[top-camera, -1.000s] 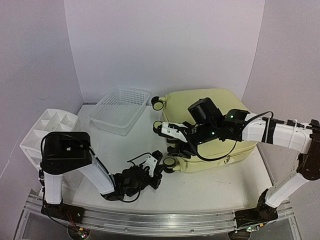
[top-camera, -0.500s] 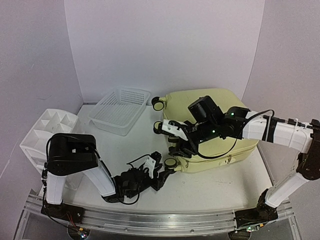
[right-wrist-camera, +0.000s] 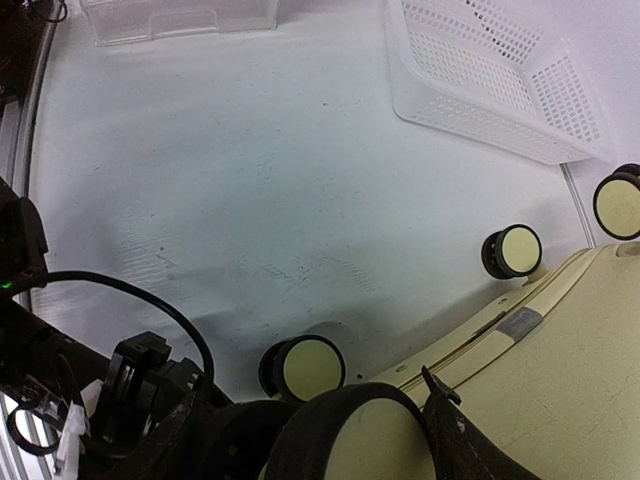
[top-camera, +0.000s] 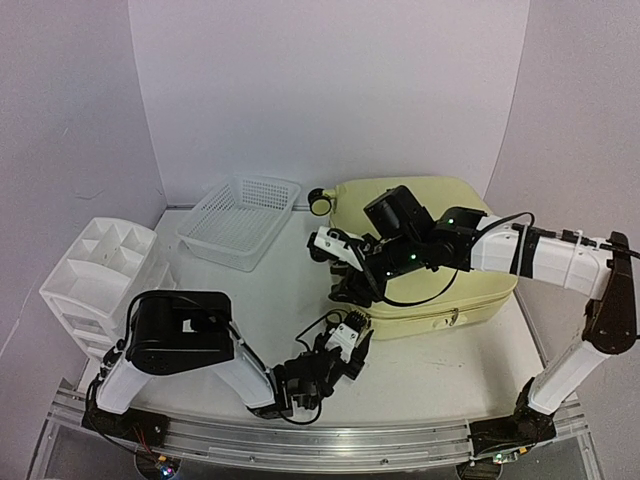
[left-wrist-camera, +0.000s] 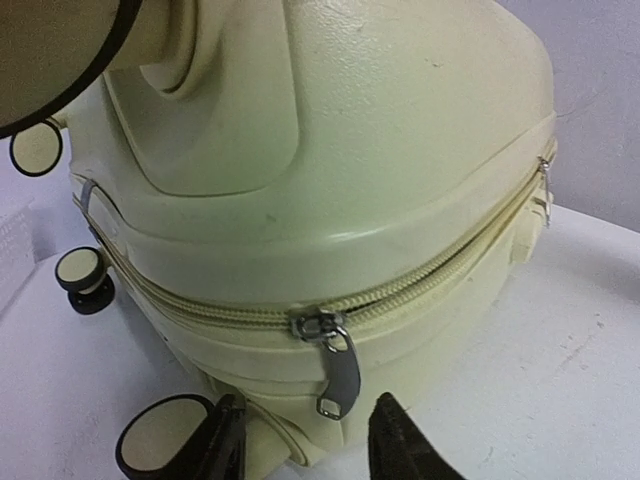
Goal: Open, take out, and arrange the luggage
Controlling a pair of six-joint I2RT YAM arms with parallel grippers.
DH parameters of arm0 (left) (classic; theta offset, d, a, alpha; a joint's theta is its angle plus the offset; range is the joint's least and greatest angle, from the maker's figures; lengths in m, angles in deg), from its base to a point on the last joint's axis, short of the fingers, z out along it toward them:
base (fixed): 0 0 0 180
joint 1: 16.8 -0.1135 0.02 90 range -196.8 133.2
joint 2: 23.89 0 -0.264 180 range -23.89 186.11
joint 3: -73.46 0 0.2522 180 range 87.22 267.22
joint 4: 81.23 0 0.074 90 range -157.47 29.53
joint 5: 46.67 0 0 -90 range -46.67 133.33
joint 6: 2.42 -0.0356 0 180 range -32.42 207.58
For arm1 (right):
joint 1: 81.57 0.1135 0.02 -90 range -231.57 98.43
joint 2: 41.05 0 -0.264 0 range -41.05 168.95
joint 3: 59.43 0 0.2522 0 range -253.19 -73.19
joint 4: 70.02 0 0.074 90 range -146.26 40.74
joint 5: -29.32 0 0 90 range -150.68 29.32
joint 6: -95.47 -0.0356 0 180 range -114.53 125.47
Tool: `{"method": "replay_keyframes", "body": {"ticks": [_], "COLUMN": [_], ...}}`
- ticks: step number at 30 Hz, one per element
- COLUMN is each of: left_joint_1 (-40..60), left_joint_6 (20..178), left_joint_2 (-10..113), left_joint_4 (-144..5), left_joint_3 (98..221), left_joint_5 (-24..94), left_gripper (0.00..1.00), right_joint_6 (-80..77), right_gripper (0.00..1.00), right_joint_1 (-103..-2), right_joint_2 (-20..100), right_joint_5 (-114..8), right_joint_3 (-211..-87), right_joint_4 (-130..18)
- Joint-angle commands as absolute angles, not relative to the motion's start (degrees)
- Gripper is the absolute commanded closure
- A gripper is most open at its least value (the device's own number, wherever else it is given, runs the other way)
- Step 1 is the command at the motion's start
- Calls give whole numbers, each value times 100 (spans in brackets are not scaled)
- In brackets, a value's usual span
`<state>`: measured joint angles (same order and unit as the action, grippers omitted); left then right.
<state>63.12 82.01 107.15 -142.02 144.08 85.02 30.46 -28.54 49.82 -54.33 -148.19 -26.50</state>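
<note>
The luggage (top-camera: pixel 445 250), a big pale yellow hard-shell suitcase, lies flat at centre right with its lid down. In the left wrist view its front corner (left-wrist-camera: pixel 400 150) fills the frame. A metal zipper pull (left-wrist-camera: pixel 340 370) hangs from the slider there. My left gripper (left-wrist-camera: pixel 310 452) stands open just below that pull, touching nothing, low on the table at the near left corner (top-camera: pixel 352 338). My right gripper (top-camera: pixel 350 288) is at the suitcase's wheel end. It is shut on a black-and-cream caster wheel (right-wrist-camera: pixel 375 440), which sits between its fingers (right-wrist-camera: pixel 465 445).
A white mesh basket (top-camera: pixel 242 220) stands at the back left, also in the right wrist view (right-wrist-camera: pixel 490 75). The white drawer organizer (top-camera: pixel 100 265) sits at the far left edge. Other caster wheels (right-wrist-camera: pixel 305 368) (right-wrist-camera: pixel 513 250) stick out toward the basket. A second zipper pull (top-camera: pixel 453 318) hangs on the front.
My left gripper has opened and its arm has swung right, to the suitcase's near corner. The right arm has shifted slightly.
</note>
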Motion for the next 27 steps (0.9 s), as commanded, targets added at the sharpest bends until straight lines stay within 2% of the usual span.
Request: {"method": "replay_keyframes", "body": {"ticks": [1,7,10,13,17,21,27], "left_joint_1": [6290,6294,6356,6367,6367,6367,6371], "left_joint_6": [7446,7180,7131,6981,7009,6996,7102], "left_joint_2": [10902,11017,11015,11065,11022,10998,10934], "left_joint_4": [-14498,-14499,-14475,-14464,-14426,-14390,-14391], "left_joint_3": [14857,15123,15207,15323,15361,15366,15336], "left_joint_5": [9031,9104,9043,9189,9314,9370,9360], "left_gripper": [62,65,59,60,68,81,91], "right_joint_6": [2085,2107,2119,2129,2137,2129,2087], "right_gripper": [100,100,100,100,100,100,100], "right_joint_1": [-3025,-2986,-2973,-2966,-2945,-2931,-2906], "right_joint_2": [4903,4930,4924,4909,4895,4895,4921], "right_joint_5": [-5638,-5664,-5664,-5668,-5710,-5725,-5750], "right_joint_3": [-15206,-15246,-15255,-15255,-15224,-15224,-15263], "right_joint_4": [-3359,-3359,-3359,-3350,-3348,-3342,-3341]}}
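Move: The suitcase's near zipper pull hangs just off the left fingertips, about 2 cm ahead, 1 cm to the right and 1 cm higher. From the left hand, the upper wheel is some 8 cm ahead, 4 left and 10 up, the lower wheel 11 ahead, 2 left and 5 down, and the second zipper pull about 5 ahead and 19 right, level in height. From the right hand, the near pull is roughly 6 cm back, 4 right and 8 below. The left fingers close from about half open to nearly shut and pinch the hanging tab of the near zipper pull between their tips. Before that, the hand eases about 1 cm forward and 1 cm right to the tab, tilting upward, rolling its left side up and turning counter-clockwise, some 10 degrees in all. The right hand stays put, still gripping the suitcase's upper wheel. ##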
